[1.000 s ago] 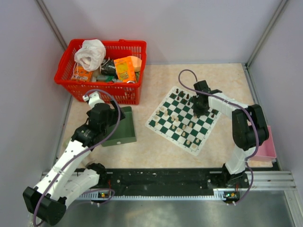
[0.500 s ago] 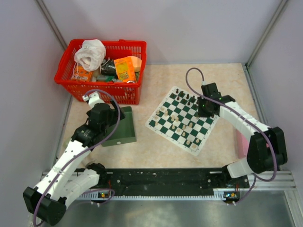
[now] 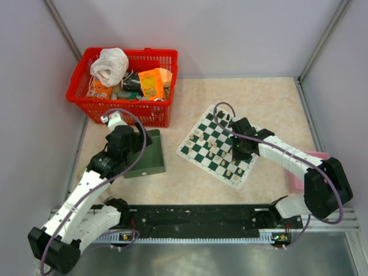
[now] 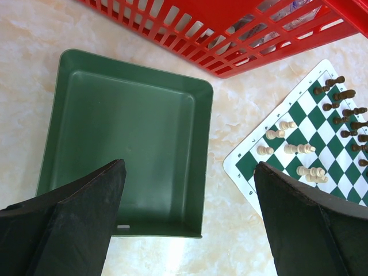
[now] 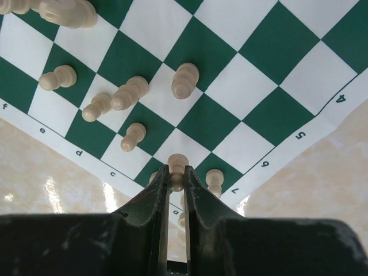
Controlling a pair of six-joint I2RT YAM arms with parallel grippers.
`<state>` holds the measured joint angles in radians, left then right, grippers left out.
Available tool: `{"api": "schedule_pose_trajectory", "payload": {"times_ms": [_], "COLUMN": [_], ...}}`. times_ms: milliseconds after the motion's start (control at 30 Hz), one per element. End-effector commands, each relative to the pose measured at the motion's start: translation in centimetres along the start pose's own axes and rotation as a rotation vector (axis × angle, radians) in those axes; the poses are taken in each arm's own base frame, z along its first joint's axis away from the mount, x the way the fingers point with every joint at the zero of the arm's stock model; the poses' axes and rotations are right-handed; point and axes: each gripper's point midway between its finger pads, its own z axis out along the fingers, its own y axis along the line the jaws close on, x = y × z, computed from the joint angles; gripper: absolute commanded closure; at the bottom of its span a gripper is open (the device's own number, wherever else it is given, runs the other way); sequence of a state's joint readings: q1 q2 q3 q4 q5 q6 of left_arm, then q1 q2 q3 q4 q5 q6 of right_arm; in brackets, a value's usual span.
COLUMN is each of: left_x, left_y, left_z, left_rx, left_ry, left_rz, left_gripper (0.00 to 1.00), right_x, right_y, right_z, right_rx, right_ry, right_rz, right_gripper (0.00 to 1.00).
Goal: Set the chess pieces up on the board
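The board point(image 3: 198, 150) lies tilted on the table right of centre, with black chess pieces point(image 4: 345, 109) along its far side and cream-white pieces point(image 4: 287, 146) on its near side. My right gripper point(image 3: 238, 152) hangs over the board's near right part. It is shut on a cream-white pawn point(image 5: 177, 164), pinched between the fingertips of the right gripper point(image 5: 176, 172) above squares next to the lettered border. Other white pieces point(image 5: 185, 80) stand or lean close by. My left gripper point(image 4: 190, 167) is open and holds nothing, above the green tray point(image 4: 132, 132).
A red basket point(image 3: 123, 86) full of clutter stands at the back left, just behind the green tray point(image 3: 146, 158). A pink object point(image 3: 299, 178) lies by the right wall behind the right arm. Grey walls close in three sides.
My right arm swung its gripper from the board's far right side toward the near right edge, jaws staying closed. The left arm has not moved.
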<state>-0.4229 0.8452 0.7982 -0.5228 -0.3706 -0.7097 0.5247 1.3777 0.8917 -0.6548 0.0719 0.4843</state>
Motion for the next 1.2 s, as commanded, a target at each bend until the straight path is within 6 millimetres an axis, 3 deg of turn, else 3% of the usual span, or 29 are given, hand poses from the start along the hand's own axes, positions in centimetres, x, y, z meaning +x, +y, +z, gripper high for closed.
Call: {"api": "schedule_pose_trajectory", "payload": {"times_ms": [0,567,733,900,1167], "left_x": [-1.2,-0.9,-0.9,-1.0,-1.0], "left_y": [-0.8,-0.5,-0.5,-0.6,-0.5], "left_z": [-0.2,-0.1,-0.1,-0.1,-0.3], "left_rx": [0.034,0.027,0.028,0.032,0.028], "left_ry": [-0.043,-0.042,-0.040,-0.040,-0.043], "left_rz": [-0.034,-0.037,-0.035,-0.036,-0.038], "left_gripper": [0.01,0.01,0.01,0.01,0.01], "right_x": [-0.1,2.1,2.1,0.8,-3.2], "right_y": [0.2,-0.1,0.1,0.7,1.8], "right_z": [1.0,2.8,2.8,1.8,-1.3], "right_rx": [0.031,0.061,0.051,0.034,0.020], "right_ry": [-0.021,0.030,0.033,0.000,-0.109], "right_rz": [0.014,-0.006,-0.005,-0.012,-0.028], "right_gripper": [0.92,0.90,0.82,0.71,0.68]}}
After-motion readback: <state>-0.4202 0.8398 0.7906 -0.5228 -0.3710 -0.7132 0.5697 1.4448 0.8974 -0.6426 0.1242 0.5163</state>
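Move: Just behind the right hand, by about 1 cm, and some 6 cm below it is the empty square for the pale piece it already holds. Standing pale pieces hem that square in: one 4 cm back and 2 cm left of the hand, one 3 cm back and 3 cm right, one 6 cm back and 1 cm right, and one 1 cm ahead and 4 cm left. From the idle left hand the square lies roughly 43 cm right, 7 cm back and 22 cm below. Lowering the pinched pale piece about 3.5 cm, with a slight drift back, the right hand sets it down on its square near the board's close corner. There it stays while the fingers open by a fifth or so and let the piece go, then it lifts about 2 cm, easing forward 1 cm. ##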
